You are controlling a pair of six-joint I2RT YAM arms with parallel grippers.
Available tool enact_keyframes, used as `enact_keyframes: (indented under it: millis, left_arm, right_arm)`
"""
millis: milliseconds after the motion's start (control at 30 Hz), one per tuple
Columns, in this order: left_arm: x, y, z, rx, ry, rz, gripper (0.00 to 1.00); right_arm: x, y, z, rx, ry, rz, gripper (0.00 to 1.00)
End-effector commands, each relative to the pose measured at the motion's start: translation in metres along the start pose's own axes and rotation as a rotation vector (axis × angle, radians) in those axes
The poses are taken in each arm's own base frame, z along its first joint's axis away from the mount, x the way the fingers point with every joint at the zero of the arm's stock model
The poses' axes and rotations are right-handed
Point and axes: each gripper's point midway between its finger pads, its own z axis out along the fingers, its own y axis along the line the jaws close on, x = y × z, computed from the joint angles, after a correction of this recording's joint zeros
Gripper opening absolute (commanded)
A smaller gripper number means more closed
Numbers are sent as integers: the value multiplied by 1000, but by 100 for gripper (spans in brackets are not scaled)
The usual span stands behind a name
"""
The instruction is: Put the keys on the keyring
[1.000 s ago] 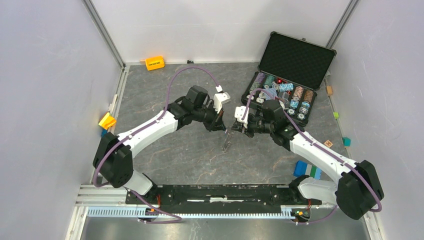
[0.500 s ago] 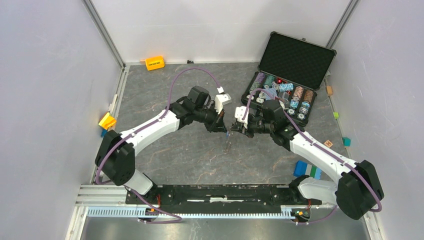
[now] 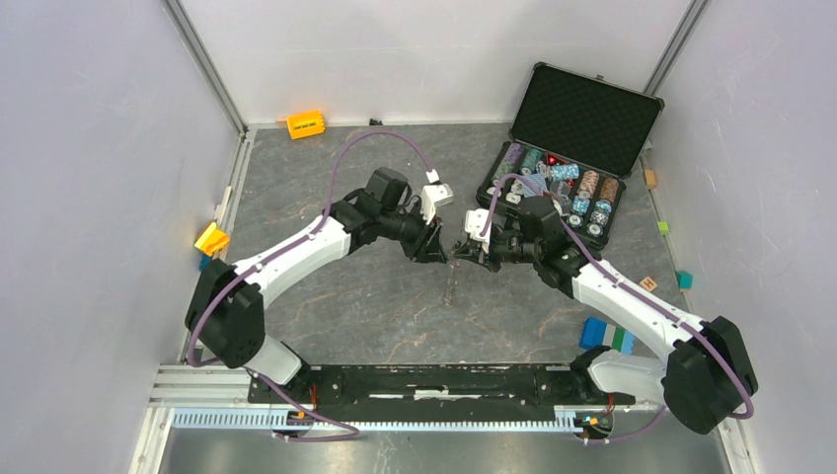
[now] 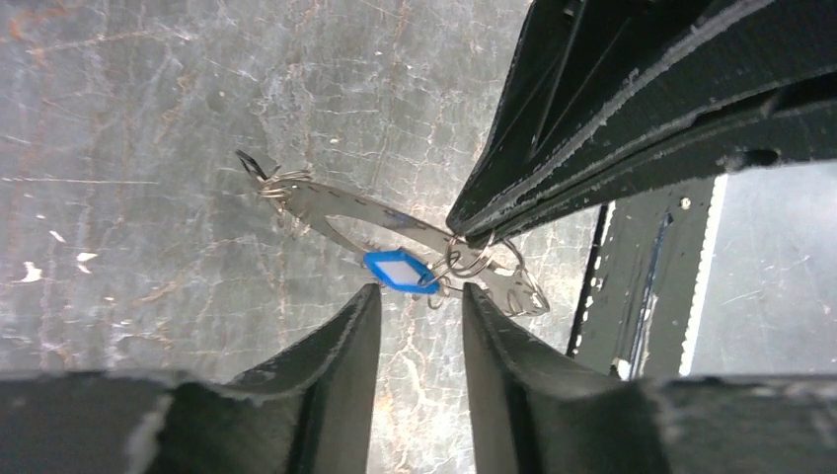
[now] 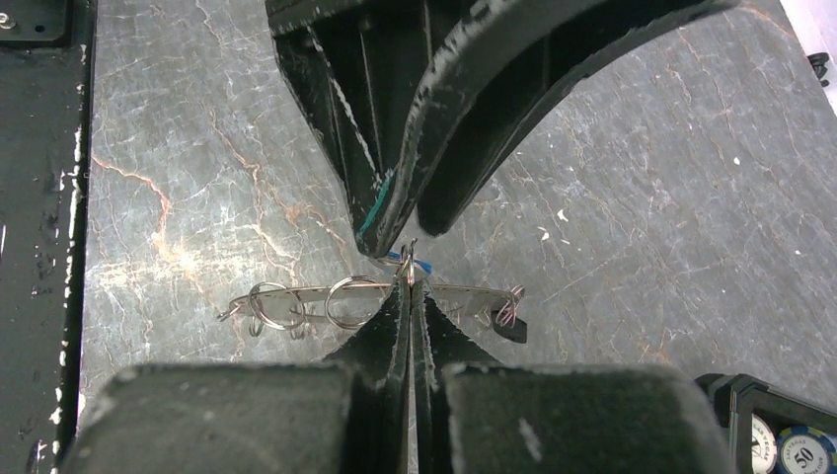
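The keyring (image 4: 336, 209) is a thin metal hoop hanging edge-on above the table, strung with small split rings. My right gripper (image 5: 410, 281) is shut on its upper edge; its dark fingers (image 4: 553, 148) reach in from the upper right of the left wrist view. A key with a blue head (image 4: 399, 269) hangs from the hoop beside that grip. My left gripper (image 4: 421, 289) is open, its tips just below the blue key with nothing between them. A black-headed key (image 5: 509, 330) hangs at one end of the keyring (image 5: 296, 290). From above, left gripper (image 3: 441, 255) and right gripper (image 3: 460, 254) nearly meet over the dangling keyring (image 3: 451, 286).
An open black case of poker chips (image 3: 563, 183) stands at the back right, just behind the right arm. Small blocks lie at the edges: orange (image 3: 305, 124), yellow (image 3: 211, 238), blue and green (image 3: 607, 336). A black rail (image 3: 434, 380) runs along the near edge.
My left gripper's jaws have opened and let go of the blue key, which now hangs from the hoop. The right gripper has stayed shut on the keyring.
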Motion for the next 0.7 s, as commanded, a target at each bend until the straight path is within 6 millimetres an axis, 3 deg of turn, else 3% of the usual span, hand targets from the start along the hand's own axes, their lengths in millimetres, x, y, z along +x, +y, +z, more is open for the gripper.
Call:
enact_keyframes:
  millis: [0,233,433,667]
  left_arm:
    - [-18,-2,-24,-10,-50,157,47]
    - [-23,-10,-36,24,-64,425,63]
    - [-28,-18,-30,117,-89,548,64]
    - [-26,-22,-22,175,-129,620,59]
  right_arm:
    - [-26,-6,-4,11,-89,-48,0]
    - [-30,1,-3,-38,-112,-43,0]
    - [-35,6,-3,-64,-137,-41,0]
    - [-40,8,-3,-75,-169,-14,0]
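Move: The left hand, already partly open and empty, is beside the keyring's small ring, which the right fingers pinch about 2 cm to its right, level in reach and height. The blue key tag hangs some 2 cm to the left hand's right, 1 cm ahead and 3 cm below. The metal disc's middle is roughly 2 cm right, 2 cm back and 5 cm below. From the right hand, that ring is right at its fingertips. The left hand backs off from the pinched ring and the blue key tag, up and to its left by about 3 cm in all and easing slightly back towards the base at the end, while its fingers open wider and the wrist rolls some 30 degrees about the fingers' own line, clockwise looking along them. Meanwhile the right hand keeps its shut pinch on the small ring and carries the hanging keyring slowly back and up, a little to the left as well, under 2 cm altogether, with hardly any turn. ##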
